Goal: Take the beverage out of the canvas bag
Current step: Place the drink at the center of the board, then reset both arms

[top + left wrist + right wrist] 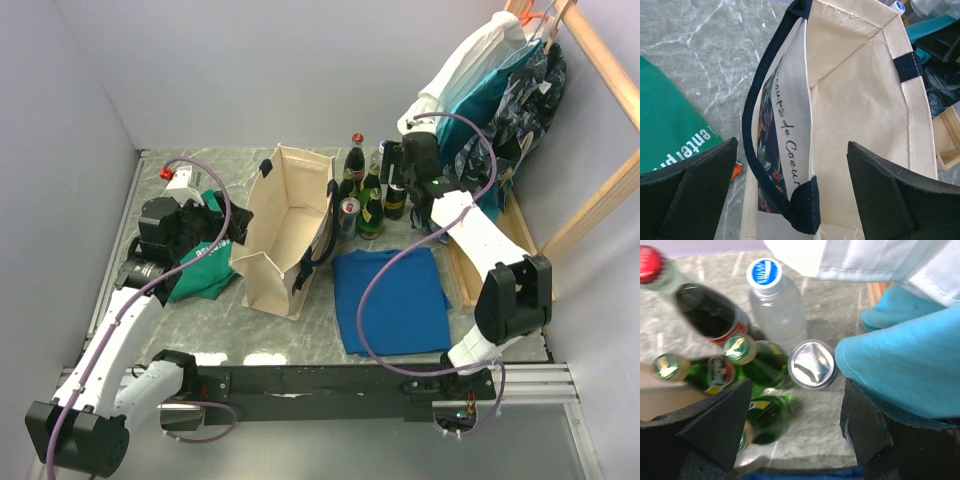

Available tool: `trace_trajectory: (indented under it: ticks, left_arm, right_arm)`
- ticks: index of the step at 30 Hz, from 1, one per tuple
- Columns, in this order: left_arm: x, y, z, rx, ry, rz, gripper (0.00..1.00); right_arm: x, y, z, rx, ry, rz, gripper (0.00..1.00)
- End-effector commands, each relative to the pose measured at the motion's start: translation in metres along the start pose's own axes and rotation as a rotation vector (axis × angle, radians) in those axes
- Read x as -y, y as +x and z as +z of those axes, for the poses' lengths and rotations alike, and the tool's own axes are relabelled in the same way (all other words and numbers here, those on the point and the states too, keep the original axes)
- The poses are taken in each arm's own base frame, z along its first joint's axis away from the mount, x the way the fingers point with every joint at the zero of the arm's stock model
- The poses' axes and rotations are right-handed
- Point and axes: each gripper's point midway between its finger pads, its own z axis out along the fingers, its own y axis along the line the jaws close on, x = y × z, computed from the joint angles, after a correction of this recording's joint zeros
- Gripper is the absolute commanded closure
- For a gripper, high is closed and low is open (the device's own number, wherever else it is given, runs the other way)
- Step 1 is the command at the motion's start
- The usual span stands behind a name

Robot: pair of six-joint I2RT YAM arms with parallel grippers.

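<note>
The cream canvas bag [285, 225] with navy handles stands open mid-table; its inside [865, 125] shows only bare cloth, and no beverage shows in it. Several drinks stand just right of it: a red-capped cola bottle [705, 310], a water bottle [771, 300], green bottles [747, 357] and a silver-topped can [812, 365]. My right gripper [795, 425] hovers open above them, nothing between its fingers, the can just ahead. My left gripper [792, 200] is open at the bag's left rim, straddling the navy handle [805, 205] without touching it.
A green cloth with white lettering [200, 265] lies left of the bag, under my left arm. A flat blue cloth [390, 300] lies at the front right. Teal and white clothes [490, 80] hang on a wooden frame [600, 190] at the back right, close to my right gripper.
</note>
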Motion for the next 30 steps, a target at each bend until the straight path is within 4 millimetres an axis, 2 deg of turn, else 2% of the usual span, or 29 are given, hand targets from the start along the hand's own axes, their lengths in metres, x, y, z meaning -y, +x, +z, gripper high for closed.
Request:
trace_trajectory:
  ticks: [1,10,16,21,25,26,28,30]
  left_arm:
    - [0.006,-0.02,-0.009,0.086,0.009,0.022,0.04]
    - [0.014,-0.031,-0.02,0.124,0.021,0.006,0.04]
    - [0.016,-0.04,-0.03,0.182,0.02,0.005,0.04]
    - [0.009,-0.047,-0.039,0.235,-0.026,-0.004,0.04]
    - [0.007,-0.049,-0.048,0.256,-0.049,0.001,0.04]
    - [0.007,-0.048,-0.048,0.253,-0.049,0.005,0.04]
    - [0.006,-0.048,-0.05,0.246,-0.055,0.015,0.04]
    - [0.005,-0.046,-0.048,0.234,-0.059,0.017,0.04]
  right_arm:
    - [-0.009,-0.033,-0.041,0.092,-0.095,0.018,0.18]
    - [-0.036,-0.039,-0.075,0.098,-0.256,-0.017,0.17]
    - [-0.045,-0.034,-0.095,0.099,-0.303,-0.048,0.17]
    - [-0.063,-0.021,-0.114,0.092,-0.352,-0.108,0.16]
    - [-0.062,-0.013,-0.135,0.121,-0.283,-0.156,0.16]
    - [-0.061,-0.004,-0.136,0.116,-0.272,-0.168,0.16]
    - [-0.062,-0.003,-0.15,0.147,-0.275,-0.161,0.16]
    - [-0.062,0.008,-0.155,0.147,-0.287,-0.144,0.16]
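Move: The dark can, already standing free, lies below the right hand: some 2 cm ahead, 1 cm to its right and 13 cm down. Counted from that can, the blue-capped bottle stands about 7 cm farther out and 3 cm left, the front green bottle 7 cm left and 3 cm nearer, and the red-topped can 13 cm left and 4 cm nearer. From the left hand the dark can lies roughly 18 cm ahead, 38 cm right and 17 cm down. The empty right hand, still wide open, leaves the dark can, first climbing about 5 cm and then sweeping back and left in a nearly level, quickening path, 12 cm back and 8 cm left in all, turning some 20 degrees counter-clockwise until it hangs on the near side of the drinks by the blue cloth's far edge. Meanwhile the left hand, also open and empty, lifts about 5 cm and eases slightly back and left, away from the canvas bag, its fingers tipping up about 10 degrees. ##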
